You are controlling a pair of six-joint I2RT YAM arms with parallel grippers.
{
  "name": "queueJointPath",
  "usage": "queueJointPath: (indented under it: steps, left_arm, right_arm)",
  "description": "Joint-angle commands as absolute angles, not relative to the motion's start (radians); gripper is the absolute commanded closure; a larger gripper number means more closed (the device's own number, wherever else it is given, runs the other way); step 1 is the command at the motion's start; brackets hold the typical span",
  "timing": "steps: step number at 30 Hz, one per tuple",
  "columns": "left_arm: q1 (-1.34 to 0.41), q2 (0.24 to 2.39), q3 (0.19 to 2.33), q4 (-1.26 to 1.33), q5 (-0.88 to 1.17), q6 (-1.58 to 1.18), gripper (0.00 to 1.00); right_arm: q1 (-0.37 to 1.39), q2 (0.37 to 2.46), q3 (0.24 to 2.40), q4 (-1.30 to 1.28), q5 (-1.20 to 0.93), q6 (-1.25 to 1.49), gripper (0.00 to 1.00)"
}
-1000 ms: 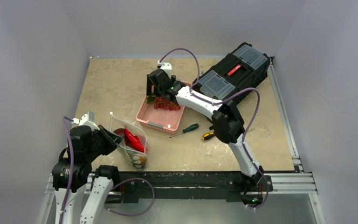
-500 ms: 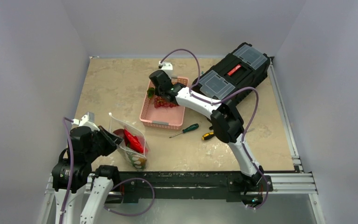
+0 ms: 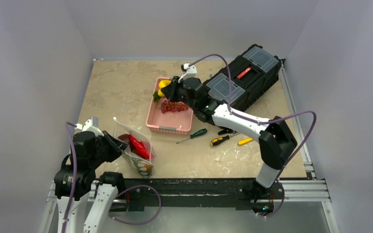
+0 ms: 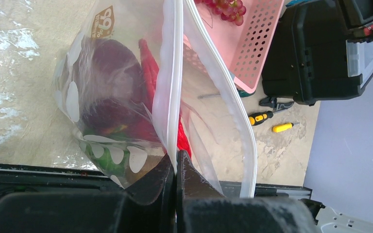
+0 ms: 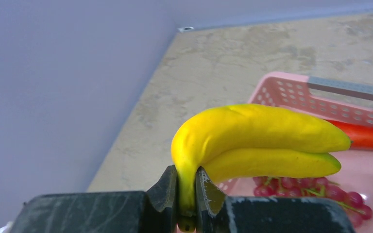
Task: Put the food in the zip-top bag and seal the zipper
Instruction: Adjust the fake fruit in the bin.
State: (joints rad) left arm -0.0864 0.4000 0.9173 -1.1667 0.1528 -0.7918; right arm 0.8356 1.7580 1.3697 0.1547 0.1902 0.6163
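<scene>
The zip-top bag (image 3: 138, 148) stands open at the table's near left, with red and dark food inside (image 4: 111, 92). My left gripper (image 4: 176, 162) is shut on the bag's white zipper (image 4: 172, 87) at one mouth edge; it shows in the top view (image 3: 119, 148) too. My right gripper (image 5: 186, 179) is shut on the stem of the yellow banana bunch (image 5: 252, 136) and holds it above the pink basket's far left corner, as the top view (image 3: 164, 86) shows. Dark-red grapes (image 3: 174, 107) and an orange carrot (image 5: 364, 136) lie in the basket.
The pink basket (image 3: 167, 127) sits mid-table. A black toolbox (image 3: 243, 77) lies at the back right. Green-, orange- and yellow-handled screwdrivers (image 3: 196, 133) lie on the table right of the basket. Walls close in left, back and right.
My right gripper has lifted out of the basket with the banana bunch, and the arm has swung so its elbow is now further right. The left gripper and bag have not moved.
</scene>
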Motion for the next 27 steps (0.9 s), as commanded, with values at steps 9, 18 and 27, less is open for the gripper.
queueJointPath:
  steps: [9,18,27]
  left_arm:
    - [-0.087,0.416,0.913,-1.121,0.168,-0.77,1.0]
    - [-0.088,0.438,0.908,-1.1,0.175,-0.766,1.0]
    - [-0.087,0.442,0.891,-1.094,0.175,-0.764,1.0]
  right_arm:
    - [0.834,1.819,1.03,0.694,-0.141,0.494,1.0]
    - [0.835,1.768,1.008,0.434,0.039,0.438,0.6]
    - [0.836,1.741,1.132,0.113,0.098,0.39,0.26]
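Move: The right hand holds the bananas up by one end; the left side of the bin, where they go, lies about 17 cm below it, 1 cm ahead and 2 cm left. The grapes lie some 4 cm ahead and 3 cm right, the orange carrot about 10 cm straight ahead, both roughly 18 cm down. The left hand has that same spot about 24 cm ahead, 12 cm right and 15 cm below. Still pinching the bananas, the right hand draws back about 4 cm, swinging them slightly counter-clockwise, then lowers them quickly towards the bin's left side and opens to let go. Opening wide, it keeps sinking and drifts right, some 15 cm down in all, while the fingers tip to point more steeply down over the bin's near part. The left hand keeps its grip on the bag. ##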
